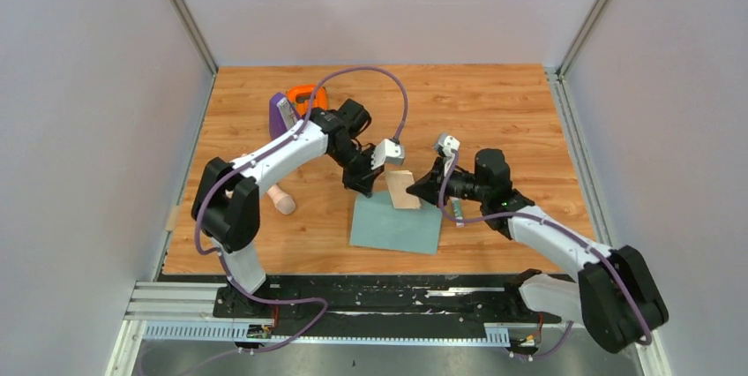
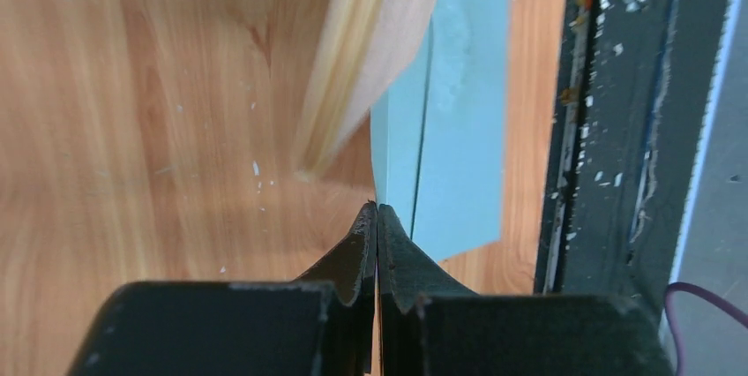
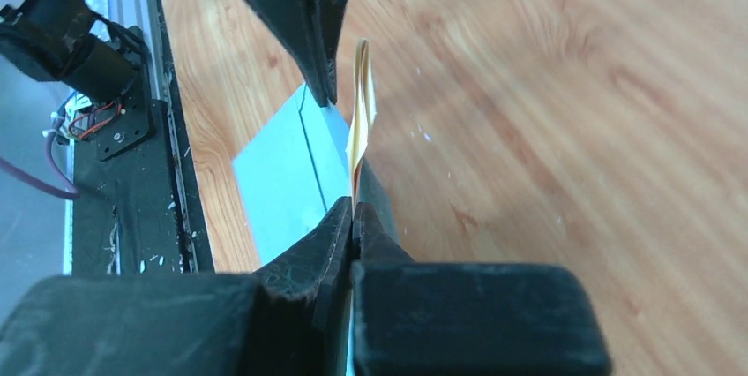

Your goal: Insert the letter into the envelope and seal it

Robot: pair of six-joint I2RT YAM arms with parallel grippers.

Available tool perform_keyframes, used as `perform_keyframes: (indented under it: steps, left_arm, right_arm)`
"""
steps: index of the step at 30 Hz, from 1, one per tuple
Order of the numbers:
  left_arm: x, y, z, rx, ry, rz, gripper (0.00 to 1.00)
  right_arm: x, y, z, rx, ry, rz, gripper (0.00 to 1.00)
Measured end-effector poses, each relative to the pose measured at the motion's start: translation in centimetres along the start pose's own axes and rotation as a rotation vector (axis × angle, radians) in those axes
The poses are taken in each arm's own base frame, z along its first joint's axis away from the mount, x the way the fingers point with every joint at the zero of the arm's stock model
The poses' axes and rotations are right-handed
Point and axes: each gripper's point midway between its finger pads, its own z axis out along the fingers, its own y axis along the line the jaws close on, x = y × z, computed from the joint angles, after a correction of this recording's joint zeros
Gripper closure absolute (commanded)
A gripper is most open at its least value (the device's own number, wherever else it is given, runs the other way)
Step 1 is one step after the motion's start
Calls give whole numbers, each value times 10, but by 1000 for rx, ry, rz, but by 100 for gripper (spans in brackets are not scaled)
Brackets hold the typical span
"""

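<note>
The grey-teal envelope (image 1: 395,224) is held up over the wooden table, near the front edge. The pale beige letter (image 1: 403,189) stands on edge over its far side, bowed, with my right gripper (image 1: 425,189) shut on it. In the right wrist view the letter (image 3: 360,120) rises straight out of that gripper's (image 3: 353,210) closed tips. My left gripper (image 1: 363,184) is at the envelope's far left corner. Seen from the left wrist, its jaws (image 2: 377,210) are pressed shut right on the envelope's (image 2: 459,129) left edge, which runs into the tips, and the letter (image 2: 366,49) hangs just beyond.
A pinkish cylinder (image 1: 282,199) lies left of the envelope, by the left arm. A purple and orange object (image 1: 295,104) stands at the back left. A small strip-like item (image 1: 458,210) lies under the right wrist. The black rail (image 1: 379,301) borders the near table edge.
</note>
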Motion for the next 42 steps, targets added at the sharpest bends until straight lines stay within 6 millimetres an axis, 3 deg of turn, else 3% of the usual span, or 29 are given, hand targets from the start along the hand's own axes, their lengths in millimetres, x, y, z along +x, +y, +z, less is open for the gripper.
perform_keyframes:
  steps: [5, 18, 29, 38, 42]
  left_arm:
    - [-28, -21, -31, 5, -82, 40, 100]
    - [-34, -57, -63, 68, -71, 63, 100]
    - [-32, -67, -68, 102, -68, 92, 100]
    - [-31, -62, -69, 73, -53, 91, 100]
    - [-32, -57, -69, 50, -53, 93, 100]
  right_arm:
    - [-16, 23, -11, -42, -77, -216, 100]
    - [-40, 47, -3, -76, -95, -674, 100]
    - [-31, 39, 7, -39, -37, -880, 100]
    - [-70, 50, -11, 57, -209, -992, 100]
    - [-68, 45, -13, 87, -209, -1004, 100]
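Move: The left fingers already hold the envelope by its far left corner; the letter stands about 8 cm to their right, 1 cm farther out and some 3 cm higher. The right fingers hold the letter, its middle about 1 cm left of and 1 cm above them. From them the envelope's middle lies roughly 4 cm back, 2 cm left and 8 cm below. The glue stick lies about 11 cm right, 1 cm ahead and 12 cm below the right hand. Raise both closed grippers side by side, keeping their holds on envelope and letter. Take the left one up about 9 cm, easing back some 4 cm. Roll the right one nearly 60 degrees about its pointing fingers, far side upward, to tip the letter; it rises about 5 cm, drawing back and left, dips slightly, then climbs to 8 cm above its start. ##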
